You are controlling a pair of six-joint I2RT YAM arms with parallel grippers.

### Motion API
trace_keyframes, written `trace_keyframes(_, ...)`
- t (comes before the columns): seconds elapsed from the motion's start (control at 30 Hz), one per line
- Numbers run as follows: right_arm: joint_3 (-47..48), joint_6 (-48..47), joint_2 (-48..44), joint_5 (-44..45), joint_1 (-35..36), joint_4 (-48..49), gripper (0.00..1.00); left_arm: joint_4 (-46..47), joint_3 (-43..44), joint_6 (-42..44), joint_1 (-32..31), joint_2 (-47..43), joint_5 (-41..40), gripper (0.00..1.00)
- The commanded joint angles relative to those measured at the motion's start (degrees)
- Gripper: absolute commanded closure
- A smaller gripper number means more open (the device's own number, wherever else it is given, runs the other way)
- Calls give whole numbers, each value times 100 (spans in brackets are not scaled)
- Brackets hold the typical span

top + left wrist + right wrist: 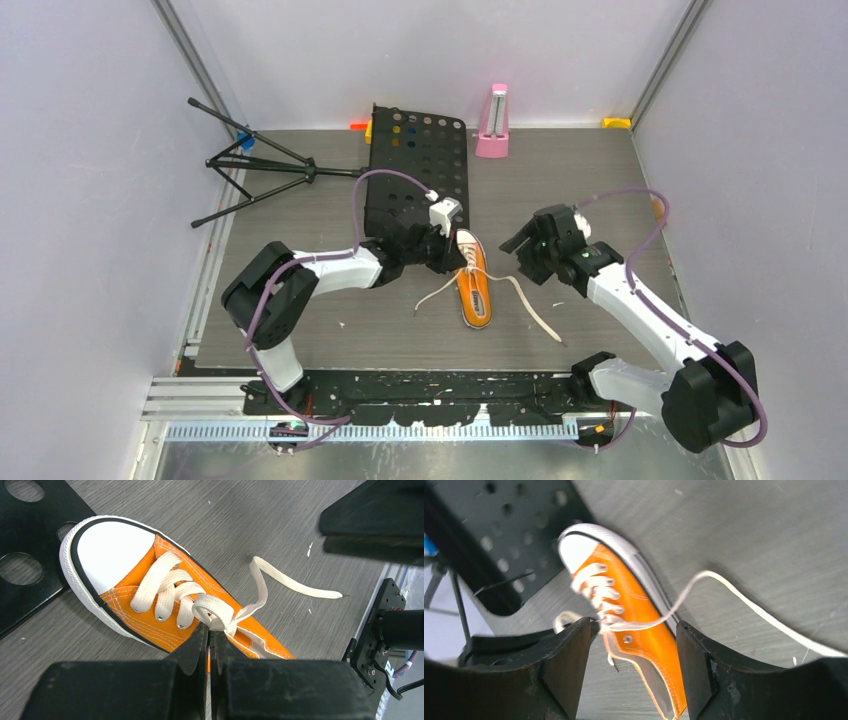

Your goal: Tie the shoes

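Observation:
The orange shoe point(474, 287) lies mid-table, its white toe cap point(116, 547) pointing away from the arm bases. My left gripper point(210, 628) is shut, its tips pinching the base of a small white lace loop point(214, 611) over the top eyelets. From that loop a free lace end point(295, 584) trails across the table. My right gripper point(634, 647) hovers just right of the shoe point(644, 630), open wide with nothing between its fingers point(570, 655). A long lace point(744, 597) runs from the shoe to the right, lying loose.
A black perforated plate point(425, 160) lies right behind the shoe's toe. A spread black tripod point(262, 172) rests at the back left, and a pink metronome point(493, 128) stands at the back wall. Pale walls close in both sides.

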Motion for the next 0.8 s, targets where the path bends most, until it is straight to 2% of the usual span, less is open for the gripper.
trace_keyframes(0.0, -559, 2003, 97, 235, 11, -59, 34, 376, -66, 84, -17, -202, -26, 100)
trace_keyframes(0.27, -1008, 3033, 750, -352, 63, 1043, 36, 394, -172, 60, -18, -324, -15, 100)
trace_keyframes(0.4, -1059, 3193, 1080, -339, 64, 1304, 43, 395, -244, 61, -18, -379, -32, 100)
trace_keyframes(0.47, -1084, 3213, 1166, -311, 65, 1417, 56, 376, -273, 82, -18, -406, -52, 100)
trace_keyframes(0.5, -1095, 3205, 1181, -256, 63, 1433, 69, 344, -276, 87, -19, -409, -67, 100)
trace_keyframes(0.53, -1097, 3150, 1181, -199, 64, 1445, 88, 284, -264, 100, -22, -422, -74, 100)
trace_keyframes(0.57, -1085, 3077, 1171, -138, 52, 1411, 98, 203, -242, 104, -18, -419, -101, 100)
trace_keyframes(0.77, -1012, 2034, 841, 272, -593, 879, 100, -620, -153, 97, -18, -529, -590, 100)
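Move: The right shoelace's raised bend lies some 10 cm below the open right gripper, about 1 cm back and 1 cm to its left. From the same gripper, the knot is level ahead, roughly 10 cm left and 5 below; the shoe's middle is about 9 cm left and 2 back; the lace tip is some 17 cm back and 13 right. From the left gripper, the bend is roughly 11 cm right, 1 back and 4 below. Drop the open right gripper about 9 cm to the right shoelace's bend, swinging it back a little and then forward again, while turning clockwise some 20 degrees and tipping the fingers steeper. Shut them on the lace, then draw it slightly right, away from the shoe. Keep the left fingers closed on the loop at the knot, easing barely a centimetre left. ##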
